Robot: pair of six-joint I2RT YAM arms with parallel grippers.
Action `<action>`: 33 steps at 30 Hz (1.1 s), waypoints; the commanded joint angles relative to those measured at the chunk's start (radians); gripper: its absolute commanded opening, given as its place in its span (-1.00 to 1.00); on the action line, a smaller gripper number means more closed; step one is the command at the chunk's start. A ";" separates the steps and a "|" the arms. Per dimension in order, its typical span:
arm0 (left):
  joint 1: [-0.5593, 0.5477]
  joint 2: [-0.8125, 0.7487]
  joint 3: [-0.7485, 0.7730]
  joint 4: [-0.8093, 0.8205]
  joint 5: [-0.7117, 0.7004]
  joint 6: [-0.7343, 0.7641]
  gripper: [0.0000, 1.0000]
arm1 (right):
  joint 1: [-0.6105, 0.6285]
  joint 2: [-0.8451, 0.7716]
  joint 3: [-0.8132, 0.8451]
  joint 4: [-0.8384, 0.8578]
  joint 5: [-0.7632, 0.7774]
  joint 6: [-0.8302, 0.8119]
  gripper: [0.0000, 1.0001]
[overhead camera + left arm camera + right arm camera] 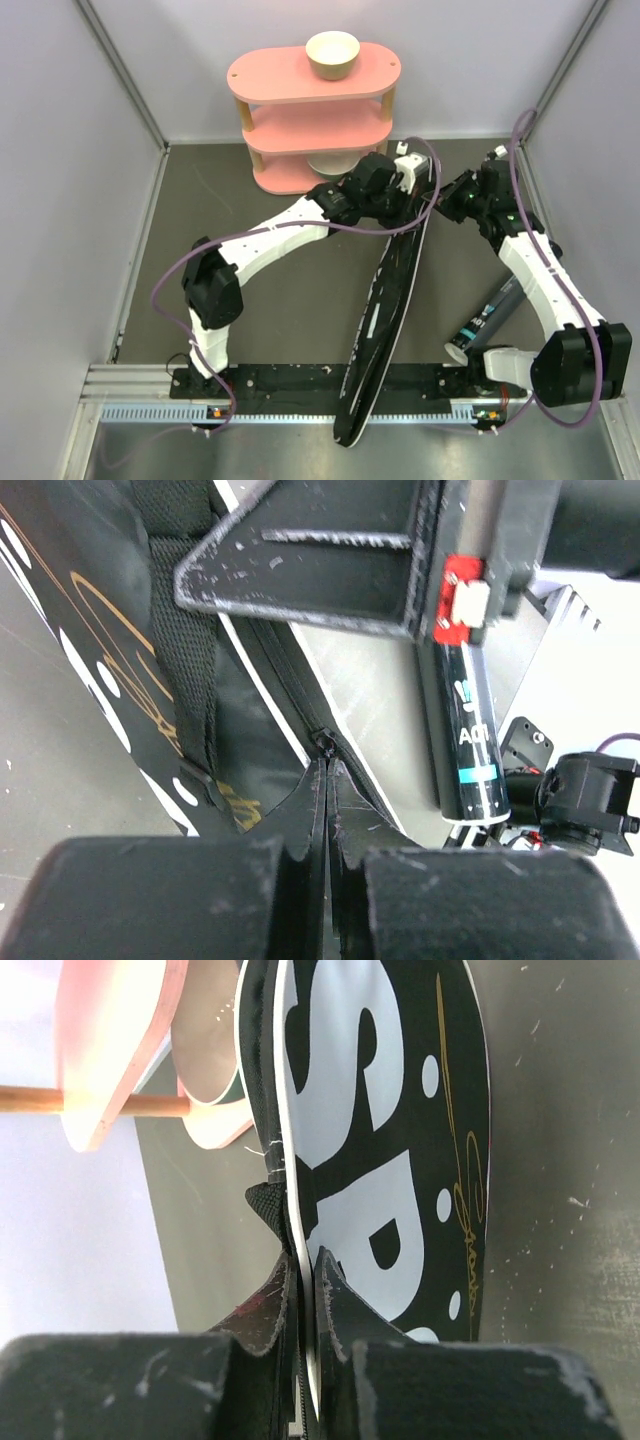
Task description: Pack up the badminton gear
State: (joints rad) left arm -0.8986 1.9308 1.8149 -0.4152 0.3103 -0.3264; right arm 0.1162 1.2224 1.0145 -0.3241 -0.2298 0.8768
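The long black bag (385,300) lettered SPORT stands on its edge, running from near the back of the table to past the near edge. My left gripper (404,200) is at its far end, shut on the small zipper pull (324,742) at the fingertips of the left gripper (328,772). My right gripper (442,204) is beside it, and the right wrist view shows this gripper (305,1260) shut on the white-piped rim of the bag (385,1110). The black tube (489,314) lies on the table to the right; it also shows in the left wrist view (470,730). Rackets and shuttlecocks are out of view.
The pink three-tier shelf (312,115) stands at the back with a cream bowl (332,53) on top and another (212,1055) on a lower tier, close behind the bag's far end. Grey walls close in both sides.
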 commanded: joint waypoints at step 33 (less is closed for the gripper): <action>-0.220 -0.694 -0.796 -0.014 -0.109 -0.098 -1.00 | -0.259 0.319 0.401 -0.032 0.374 0.041 -1.00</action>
State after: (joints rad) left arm -1.0946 1.3159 1.0622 -0.3454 0.1234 -0.3714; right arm -0.0994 1.5074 1.3170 -0.4614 -0.0467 0.9482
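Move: The left fingers already hold the zipper pull, and the bag's near end lies about 42 cm back and 17 cm left of that hand, some 15 cm lower. The shelf stands roughly 27 cm ahead and 27 cm left. The right fingers already pinch the bag's upper edge; from them the table's far right corner is some 28 cm ahead, 30 cm right, the pull about 7 cm back and 2 cm left, and the shuttlecock tube 16 cm back and 15 cm right, on the table. Keeping its grip on the zipper pull, the left hand drags it quickly along the bag towards the near end, back about 14 cm and left 11 cm, sinking a little late on. The right hand keeps pinching the bag's upper edge; after a brief hold it carries it right and forward, away from the left hand, turning some 25 degrees clockwise. ##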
